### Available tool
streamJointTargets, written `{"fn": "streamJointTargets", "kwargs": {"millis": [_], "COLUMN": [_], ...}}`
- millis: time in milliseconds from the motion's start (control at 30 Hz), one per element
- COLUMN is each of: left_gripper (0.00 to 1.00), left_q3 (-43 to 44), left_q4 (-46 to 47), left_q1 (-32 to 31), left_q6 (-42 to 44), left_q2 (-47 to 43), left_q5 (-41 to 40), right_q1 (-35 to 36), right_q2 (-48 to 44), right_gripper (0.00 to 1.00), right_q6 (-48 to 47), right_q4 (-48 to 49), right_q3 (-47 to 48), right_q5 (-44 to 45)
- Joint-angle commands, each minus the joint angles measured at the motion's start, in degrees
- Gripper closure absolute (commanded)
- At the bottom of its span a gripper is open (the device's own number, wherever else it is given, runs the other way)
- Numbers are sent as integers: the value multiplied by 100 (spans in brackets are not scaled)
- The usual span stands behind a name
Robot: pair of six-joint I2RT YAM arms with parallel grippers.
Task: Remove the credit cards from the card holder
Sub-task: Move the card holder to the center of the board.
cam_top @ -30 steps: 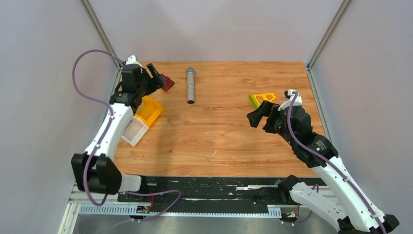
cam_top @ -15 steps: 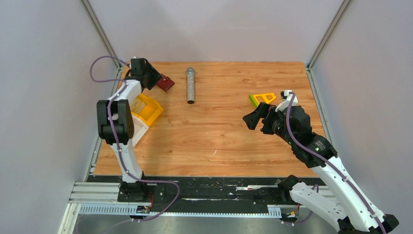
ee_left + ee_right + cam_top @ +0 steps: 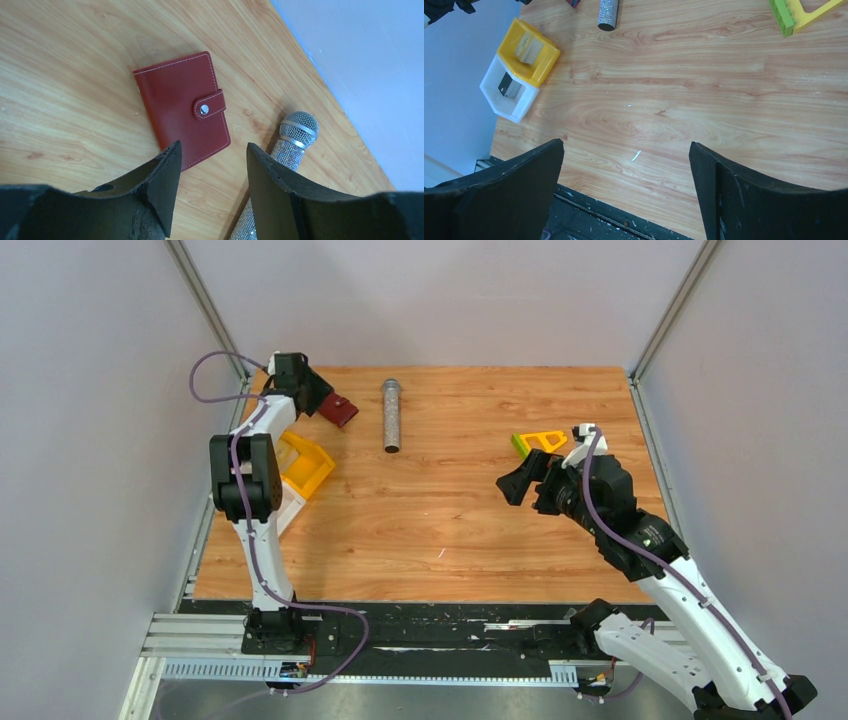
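The card holder (image 3: 182,107) is a dark-red wallet lying flat and closed, snap tab fastened, at the far left of the table (image 3: 338,410). My left gripper (image 3: 212,147) hovers just at its near edge, open and partly narrowed, with only bare wood between the fingers (image 3: 318,400). A tan-gold credit card (image 3: 528,46) lies in the yellow tray (image 3: 546,60). A dark grey one (image 3: 509,86) leans in the white tray (image 3: 519,107). My right gripper (image 3: 626,145) hangs wide open and empty over the table's right middle (image 3: 525,480).
A glittery silver microphone (image 3: 391,415) lies right of the holder, close to my left gripper's right finger (image 3: 295,135). A yellow-green triangular piece (image 3: 540,443) sits far right. The trays (image 3: 310,468) stand by the left wall, beside the left arm.
The left arm has come down and reached further to the holder, its jaws narrowing from wide. The right gripper drifted slightly left. The holder stayed put.
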Motion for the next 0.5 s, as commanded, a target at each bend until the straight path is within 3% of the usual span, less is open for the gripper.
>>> {"fn": "streamJointTargets", "kwargs": {"millis": [0,200,467], "left_gripper": [41,41,42], "left_q3": [175,-152,-271], "left_q4": [47,295,393], "left_q1": [-40,-507,-674], "left_q6": [-61,-179,-722], "left_q2": [-44,-178,-55], "left_q5": [-334,-731,-1331], "right_q1": [14,14,14], "right_q2": [11,-4,-281], "right_gripper": [1,1,0], "right_q6": [-99,-147,-317], "right_q4": [371,427,422], "right_q3": [-6,-68,-170], "right_q5": [65,38,182]}}
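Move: The left hand hovers part-open, with the dark red card holder about 6 cm ahead of it, 2 cm to its right and some 9 cm below. The microphone lies about 13 cm to the right of the holder and 2 cm nearer the base; the yellow tray is roughly 12 cm back from the left hand and 3 cm to its left. From the idle right hand the holder is some 41 cm ahead, 38 cm left and 24 cm below. After a brief hold, the left hand sweeps about 5 cm to the right, above the card holder and towards the microphone's side, picking up speed and sinking some 1.5 cm as it goes. The wrist keeps its forward-and-down slant with hardly any turn, and the fingers stay a little over half open, still clear of the holder. ##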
